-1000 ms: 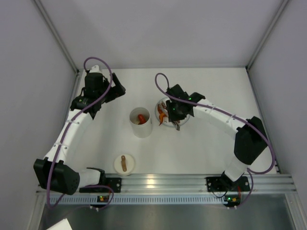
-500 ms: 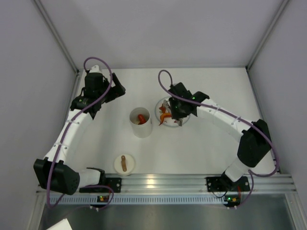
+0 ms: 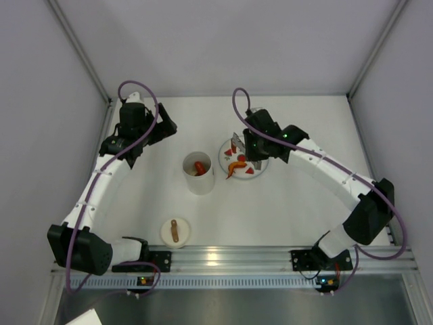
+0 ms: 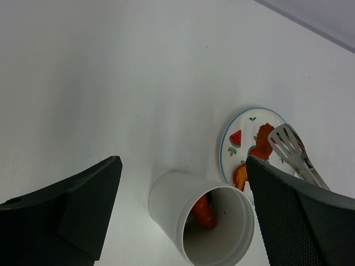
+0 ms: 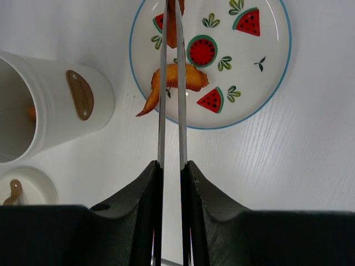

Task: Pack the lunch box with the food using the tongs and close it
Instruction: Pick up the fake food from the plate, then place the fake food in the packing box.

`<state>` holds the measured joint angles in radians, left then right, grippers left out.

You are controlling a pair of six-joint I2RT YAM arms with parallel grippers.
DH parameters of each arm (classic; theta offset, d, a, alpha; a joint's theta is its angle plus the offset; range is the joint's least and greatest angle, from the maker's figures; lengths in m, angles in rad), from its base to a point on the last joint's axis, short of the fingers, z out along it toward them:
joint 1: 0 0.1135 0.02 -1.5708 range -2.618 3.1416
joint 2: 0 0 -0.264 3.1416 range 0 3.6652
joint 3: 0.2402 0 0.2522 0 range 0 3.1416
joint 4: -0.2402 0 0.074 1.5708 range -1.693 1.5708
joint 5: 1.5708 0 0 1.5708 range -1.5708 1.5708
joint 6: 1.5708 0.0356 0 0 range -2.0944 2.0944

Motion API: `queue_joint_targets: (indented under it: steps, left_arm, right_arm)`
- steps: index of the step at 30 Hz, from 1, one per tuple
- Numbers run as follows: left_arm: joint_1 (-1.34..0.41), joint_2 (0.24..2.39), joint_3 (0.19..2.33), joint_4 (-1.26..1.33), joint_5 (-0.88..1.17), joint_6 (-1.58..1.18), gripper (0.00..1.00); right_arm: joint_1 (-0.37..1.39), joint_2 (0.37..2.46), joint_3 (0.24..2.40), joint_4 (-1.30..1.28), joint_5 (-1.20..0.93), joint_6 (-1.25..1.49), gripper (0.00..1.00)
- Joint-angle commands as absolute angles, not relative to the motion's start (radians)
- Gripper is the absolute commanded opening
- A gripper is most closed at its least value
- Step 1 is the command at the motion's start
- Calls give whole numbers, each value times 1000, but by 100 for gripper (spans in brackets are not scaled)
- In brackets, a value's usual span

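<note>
The lunch box [image 3: 198, 177] is a white cup standing open left of the plate, with a red food piece [image 3: 199, 166] inside; the left wrist view looks into the lunch box [image 4: 166, 208] at that red piece [image 4: 204, 211]. Its lid [image 3: 175, 231] lies near the front rail. My right gripper [image 3: 249, 145] is shut on the tongs [image 5: 163, 100]. Their tips [image 4: 285, 143] reach over the plate [image 3: 260, 164], with an orange-red strip [image 5: 172, 34] between the arms. Another orange piece [image 5: 191, 79] lies on the plate beneath them. My left gripper [image 4: 183, 166] hangs open and empty behind the cup.
The plate [image 5: 272, 94] carries watermelon prints and a blue rim. The lid [image 5: 25, 194] shows at the bottom left of the right wrist view. Grey walls enclose the table on three sides, and a metal rail [image 3: 230, 257] runs along the near edge.
My right arm has moved toward the far side and turned, swinging the tongs' tips across the plate. Its jaws have squeezed the tongs a little tighter. The left arm has not moved.
</note>
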<state>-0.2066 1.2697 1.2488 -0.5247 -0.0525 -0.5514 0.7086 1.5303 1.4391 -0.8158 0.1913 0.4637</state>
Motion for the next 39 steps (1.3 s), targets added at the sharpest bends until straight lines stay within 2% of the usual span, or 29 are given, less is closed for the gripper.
queue_joint_targets:
  steps: [1,11,22,29,39]
  left_arm:
    - [-210,1262,1256,-517,-60,-554,99]
    - [-210,1267,1256,-517,-57,-555,99]
    - [-210,1276,1258,-515,-58,-558,99]
    - [-210,1275,1259,-517,-61,-558,99]
    - [-210,1273,1264,-523,-67,-557,99]
  right_arm:
    - [698,1473,1508,-848,218,449,17]
    - [715,1393,1621,-907,92,428,17]
    - [775,1308,1625,-910,-89,430,18]
    - [905,1316,1597,-902,-69,448,20]
    - [957,1315,1522,-899,-32,460,25]
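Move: Some 18 cm left of the right hand and 2 cm back, the upright white lunch box has its middle about 13 cm lower. The tongs' tip already holds one piece of fake food about 10 cm ahead of the right hand and 6 cm left. The plate lies roughly 8 cm ahead and 3 cm left, its curled shrimp 4 cm ahead and 6 cm left. From the left hand the lunch box is about 9 cm back, 9 cm right and well below. Lifting the tongs and the pinched food off the plate, the right hand climbs nearly 12 cm, then draws back about 12 cm and 6 cm left. It swings some 25 degrees counter-clockwise while its left side tips up, carrying the tongs' tip to the lunch box's mouth. At the end it sinks a couple of centimetres, its fingers still squeezing the tongs. ##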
